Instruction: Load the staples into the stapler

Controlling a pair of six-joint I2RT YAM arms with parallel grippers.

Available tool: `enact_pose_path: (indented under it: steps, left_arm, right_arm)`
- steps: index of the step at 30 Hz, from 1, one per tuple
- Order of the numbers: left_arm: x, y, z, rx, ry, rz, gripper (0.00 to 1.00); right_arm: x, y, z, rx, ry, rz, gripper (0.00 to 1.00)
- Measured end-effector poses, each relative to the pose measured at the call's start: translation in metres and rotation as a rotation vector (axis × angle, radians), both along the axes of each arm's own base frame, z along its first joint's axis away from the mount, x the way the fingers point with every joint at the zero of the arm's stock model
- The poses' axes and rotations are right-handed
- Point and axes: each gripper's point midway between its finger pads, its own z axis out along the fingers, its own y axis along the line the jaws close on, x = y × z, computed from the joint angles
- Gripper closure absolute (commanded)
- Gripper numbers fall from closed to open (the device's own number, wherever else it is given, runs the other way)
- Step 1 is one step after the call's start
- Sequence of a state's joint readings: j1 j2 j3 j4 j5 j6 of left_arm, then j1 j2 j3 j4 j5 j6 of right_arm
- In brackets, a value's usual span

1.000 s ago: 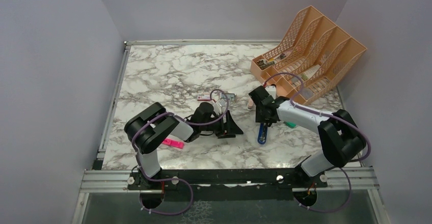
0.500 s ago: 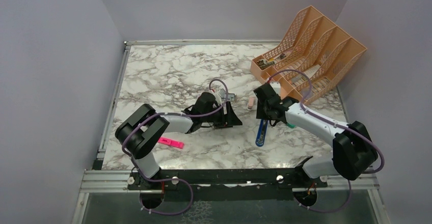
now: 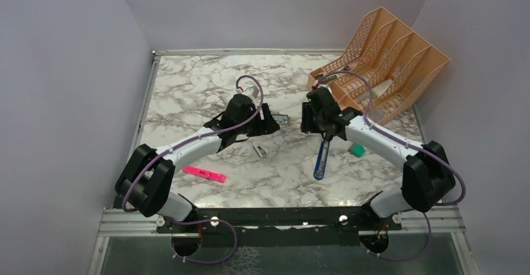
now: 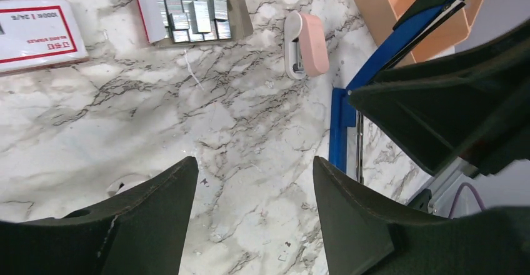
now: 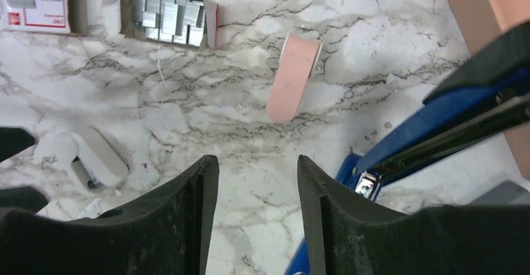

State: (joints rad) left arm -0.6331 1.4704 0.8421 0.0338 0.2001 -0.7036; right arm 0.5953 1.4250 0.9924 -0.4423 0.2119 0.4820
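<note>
The blue stapler lies on the marble table with its black-topped arm swung up; the right wrist view shows it too. The staples are grey blocks in an open cardboard tray, next to a red-and-white box. My left gripper hovers just short of the tray, open and empty. My right gripper hangs over the stapler's raised end, also open and empty.
A small pink-and-white object lies between the tray and the stapler. Near my left gripper sits a little white object. A pink highlighter lies front left, a green piece front right. An orange file rack fills the back right.
My left arm has stretched out toward the back, uncovering the little white object. My right gripper has moved back a little and its jaws have widened.
</note>
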Motion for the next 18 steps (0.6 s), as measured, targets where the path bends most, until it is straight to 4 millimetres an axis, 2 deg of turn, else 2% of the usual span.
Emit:
enact_pose_path:
  steps: [3, 7, 15, 18]
  left_arm:
    - [0.002, 0.009, 0.003, 0.009, -0.014, 0.027, 0.31]
    - [-0.003, 0.016, -0.005, 0.025, 0.002, 0.035, 0.31]
    - [-0.007, 0.018, -0.019, 0.024, 0.026, 0.04, 0.31]
    - [-0.006, 0.014, -0.025, 0.017, 0.04, 0.031, 0.31]
  right_arm:
    - [0.01, 0.006, -0.013, -0.015, 0.033, -0.015, 0.43]
    - [0.02, 0.01, -0.032, -0.046, 0.077, -0.051, 0.46]
    - [0.026, 0.004, -0.054, -0.11, 0.127, -0.108, 0.48]
    - [0.025, 0.001, -0.058, -0.127, 0.137, -0.125, 0.53]
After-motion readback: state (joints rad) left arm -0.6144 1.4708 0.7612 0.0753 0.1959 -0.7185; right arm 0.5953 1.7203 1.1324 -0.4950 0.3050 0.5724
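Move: About 5 cm ahead of the right hand, 2 cm to its left and 10 cm below lies the pink stapler. The open staple box stands 8 cm ahead and 10 cm left of that hand; the opened blue stapler's base is centred some 7 cm back and 3 cm right of it, both about 10 cm down. From the left hand, the pink stapler is roughly 5 cm ahead, 10 cm right and 11 cm below. Sinking about 6 cm and reaching some 2.5 cm forward, the right hand comes down towards the pink stapler, quick at first and then slowing. It tips about 10 degrees further down and turns slightly clockwise, fingers staying half open and touching nothing yet. The left hand, empty and open, eases left and then sinks about 2.5 cm over the table near the white stapler. ##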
